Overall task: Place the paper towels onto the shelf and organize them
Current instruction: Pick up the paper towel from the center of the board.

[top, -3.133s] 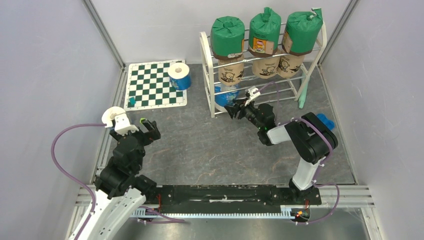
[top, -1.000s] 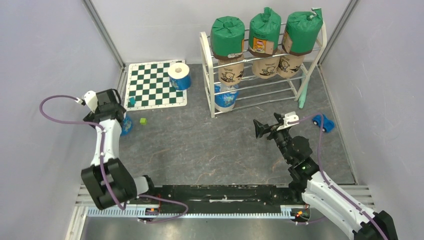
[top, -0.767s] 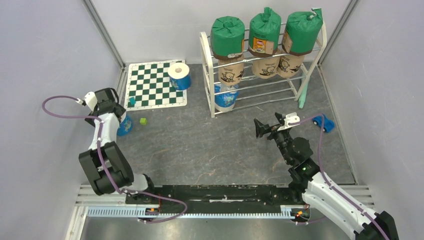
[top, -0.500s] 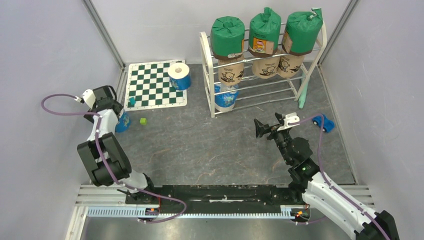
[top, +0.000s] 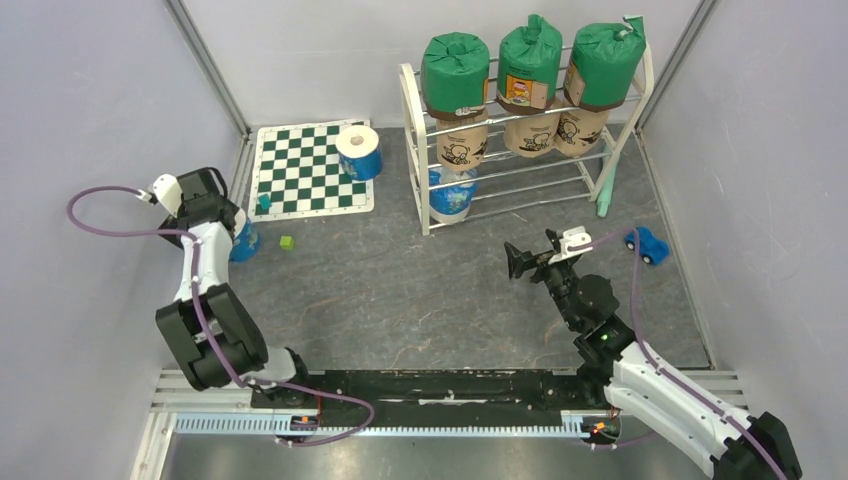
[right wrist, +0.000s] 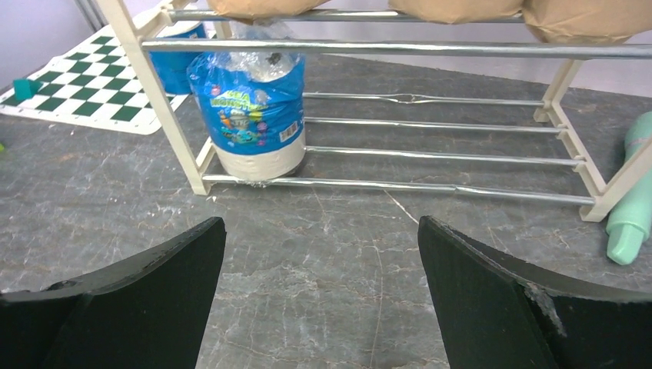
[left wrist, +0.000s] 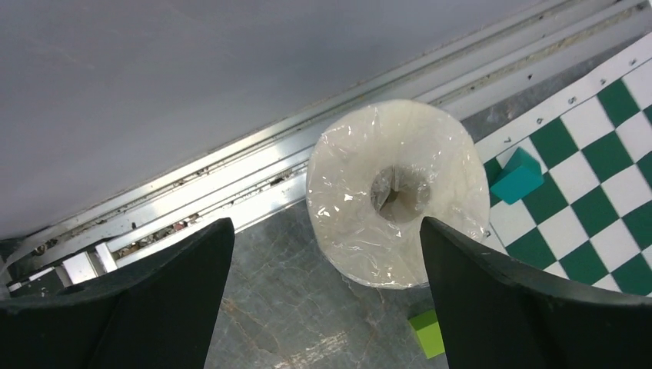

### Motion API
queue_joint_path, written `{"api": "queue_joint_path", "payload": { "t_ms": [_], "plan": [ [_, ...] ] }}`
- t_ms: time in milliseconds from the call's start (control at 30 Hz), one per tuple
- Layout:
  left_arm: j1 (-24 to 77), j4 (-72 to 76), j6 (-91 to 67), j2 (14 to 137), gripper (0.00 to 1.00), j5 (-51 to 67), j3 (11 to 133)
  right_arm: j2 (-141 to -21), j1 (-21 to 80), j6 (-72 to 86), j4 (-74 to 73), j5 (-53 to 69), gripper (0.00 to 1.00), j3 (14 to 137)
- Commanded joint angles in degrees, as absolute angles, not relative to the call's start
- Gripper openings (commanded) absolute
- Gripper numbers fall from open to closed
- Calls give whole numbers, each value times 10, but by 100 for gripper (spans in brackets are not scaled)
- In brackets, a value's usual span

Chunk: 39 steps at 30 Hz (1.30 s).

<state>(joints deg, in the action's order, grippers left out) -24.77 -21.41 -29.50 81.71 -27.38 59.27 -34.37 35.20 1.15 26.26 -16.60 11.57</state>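
The shelf holds three green paper towels on top and three tan ones below them. One blue-wrapped roll stands at the left of the bottom tier. A second blue-wrapped roll stands on the chessboard mat. A third stands by the left wall rail. My left gripper hangs open over it, fingers wide on either side, not touching. My right gripper is open and empty, facing the shelf from a distance.
The chessboard mat lies at the back left with a teal cube on it. A small green cube lies on the floor. A blue toy car sits at the right, and a mint-green object leans by the shelf.
My left gripper has shifted back and left along the wall over the third roll. The right gripper, at the shelf's bottom tier three seconds ago, has drawn back and now barely moves.
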Motion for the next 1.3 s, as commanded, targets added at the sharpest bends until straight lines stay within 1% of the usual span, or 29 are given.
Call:
{"api": "queue_joint_path", "payload": {
  "t_ms": [0, 433, 533, 633, 733, 833, 900, 1000, 1133, 1267],
  "plan": [
    [-251, -221, -313, 798, 97, -332, 618, -354, 368, -12, 291, -174, 98, 118],
    [-257, -231, -297, 953, 96, -301, 659, -385, 368, -26, 279, -198, 98, 130],
    [-259, -229, -294, 970, 94, -290, 662, -390, 368, -28, 278, -199, 98, 131],
    [-259, -233, -295, 977, 90, -275, 663, -392, 368, -29, 279, -200, 98, 130],
    [-259, -237, -297, 967, 81, -255, 661, -391, 368, -30, 280, -201, 98, 129],
    [-259, -234, -302, 948, 66, -234, 651, -390, 368, -31, 278, -202, 98, 130],
    [-259, -233, -306, 934, 58, -215, 644, -388, 368, -31, 276, -202, 98, 131],
    [-259, -235, -314, 916, 48, -188, 633, -385, 368, -31, 276, -201, 98, 131],
    [-258, -239, -322, 872, 38, -159, 622, -381, 368, -30, 273, -198, 98, 132],
    [-258, -234, -332, 820, 33, -140, 611, -378, 368, -29, 274, -191, 98, 131]
  ]
}}
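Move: Straight ahead of the open left hand by about 5 cm, and some 9 cm lower, stands the paper towel roll beside the left rail. A teal block on the checkerboard's near-left corner lies about 15 cm ahead and 3 cm to the hand's right; a green block about 4 cm ahead and 10 cm right, both on table level, some 13 cm down. From the right hand the roll is roughly 68 cm left, 3 cm ahead and 14 cm below. Bobbing up briefly, the left hand then plunges about 6 cm while edging forward, one finger going into the roll's core and the other outside its near side. The fingers close to half open, pinching the roll's wall, and the hand draws about 3.5 cm to the right and slightly back. The right hand, open and empty, sinks some 2.5 cm. ##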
